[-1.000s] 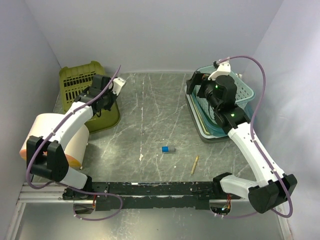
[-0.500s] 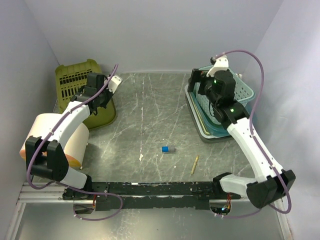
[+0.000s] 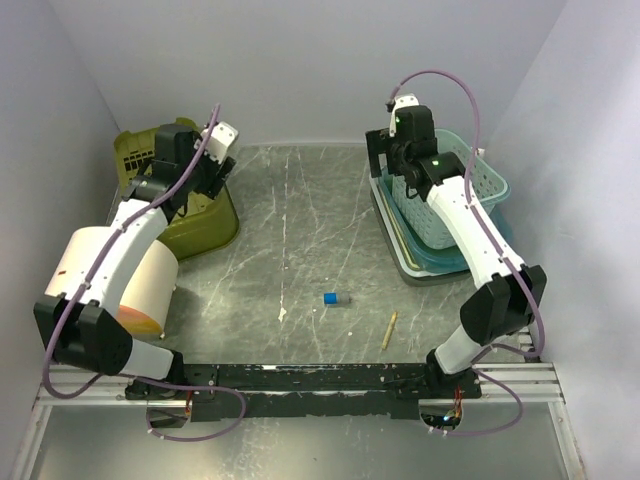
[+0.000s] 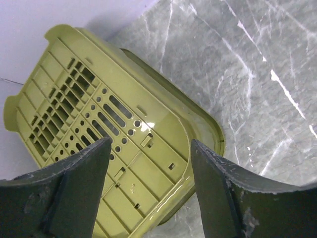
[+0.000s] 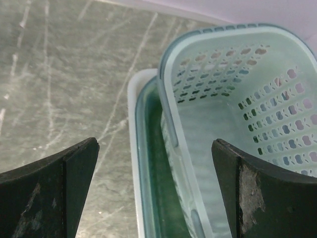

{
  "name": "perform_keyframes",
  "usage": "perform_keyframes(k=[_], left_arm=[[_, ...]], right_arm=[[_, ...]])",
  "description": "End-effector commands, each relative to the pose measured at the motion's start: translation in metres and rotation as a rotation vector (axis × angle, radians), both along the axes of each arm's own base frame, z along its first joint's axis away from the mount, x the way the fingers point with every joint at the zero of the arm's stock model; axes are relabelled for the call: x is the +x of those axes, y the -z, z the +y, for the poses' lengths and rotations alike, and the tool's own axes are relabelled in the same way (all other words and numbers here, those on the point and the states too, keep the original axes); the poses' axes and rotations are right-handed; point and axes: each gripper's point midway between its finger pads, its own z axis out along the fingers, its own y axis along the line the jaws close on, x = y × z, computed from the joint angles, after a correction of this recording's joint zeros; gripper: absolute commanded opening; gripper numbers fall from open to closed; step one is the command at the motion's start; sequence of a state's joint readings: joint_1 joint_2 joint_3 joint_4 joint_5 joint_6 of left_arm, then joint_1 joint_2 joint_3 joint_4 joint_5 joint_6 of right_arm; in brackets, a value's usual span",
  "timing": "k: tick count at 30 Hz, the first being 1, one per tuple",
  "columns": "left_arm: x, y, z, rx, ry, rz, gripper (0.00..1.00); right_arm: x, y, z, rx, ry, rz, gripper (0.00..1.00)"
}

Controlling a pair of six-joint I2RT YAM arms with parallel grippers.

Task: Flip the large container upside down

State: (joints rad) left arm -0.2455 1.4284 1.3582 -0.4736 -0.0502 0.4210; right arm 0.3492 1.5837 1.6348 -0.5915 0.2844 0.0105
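Note:
The large container, an olive-green slotted basket (image 3: 190,225) (image 4: 104,124), lies bottom-up at the back left, its rim (image 4: 215,144) on the table and its far end by the wall. My left gripper (image 3: 196,182) (image 4: 150,148) hangs open just above its base, holding nothing. My right gripper (image 3: 392,172) (image 5: 154,148) stands open over the left rim of a pale teal basket (image 3: 455,190) (image 5: 233,124), also with nothing between its fingers.
The teal basket sits in a shallow white-rimmed tray (image 3: 400,255) (image 5: 134,163) at the back right. A wide white and orange roll (image 3: 105,280) lies at the left edge. A small blue piece (image 3: 335,298) and a wooden stick (image 3: 389,329) lie mid-table.
My left gripper has opened, let go of the green basket and lifted away from it. My right gripper has moved back towards the wall, along the teal basket's left rim.

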Motion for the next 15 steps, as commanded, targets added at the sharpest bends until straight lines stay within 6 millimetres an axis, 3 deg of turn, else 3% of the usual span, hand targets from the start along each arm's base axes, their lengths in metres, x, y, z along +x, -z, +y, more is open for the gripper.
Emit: perform_keyframes(k=[1,3,5,8,15], left_arm=[[-0.005,-0.045,-0.008,-0.085,0.020,-0.096,0.78],[-0.008,-0.054,-0.014,-0.132,0.027,-0.097,0.83],[-0.009,-0.060,-0.023,-0.227,0.007,-0.074,0.99],[-0.005,-0.061,-0.039,-0.355,-0.018,-0.011,1.00],[0.002,-0.022,-0.107,-0.559,0.006,0.127,0.99]], right_arm=[[0.003,0.006,-0.015,-0.044,0.005,0.058,0.98],[0.005,0.016,-0.022,-0.047,0.015,0.087,0.96],[0.005,0.023,-0.026,-0.035,0.018,0.107,0.92],[0.002,0.031,-0.023,-0.006,-0.005,0.121,0.84],[-0.004,0.046,-0.025,-0.018,-0.006,0.151,0.66]])
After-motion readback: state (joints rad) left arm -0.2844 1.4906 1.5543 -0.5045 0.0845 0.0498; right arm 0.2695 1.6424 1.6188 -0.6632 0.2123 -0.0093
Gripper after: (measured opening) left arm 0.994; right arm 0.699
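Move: The upside-down olive container's middle lies about 6 cm ahead and 10 cm left of the empty left hand, some 16 cm below. The orange-and-white bin is roughly 20 cm back and 21 cm left of that hand, 17 cm lower. For the open right hand, the pale green basket's middle is about level and 11 cm to the right, 17 cm below. The blue tub beneath it is about 4 cm back and 11 cm right, 24 cm down. Down about 5 cm and slightly right comes the right hand onto the basket's left rim, tipping a little further down as its fingers begin to close with the rim between them; a grip can't be seen yet. The left hand, already clear of the olive container, rises on, then swings right away from it, opening fully and rolling its left side down over 20 degrees. ##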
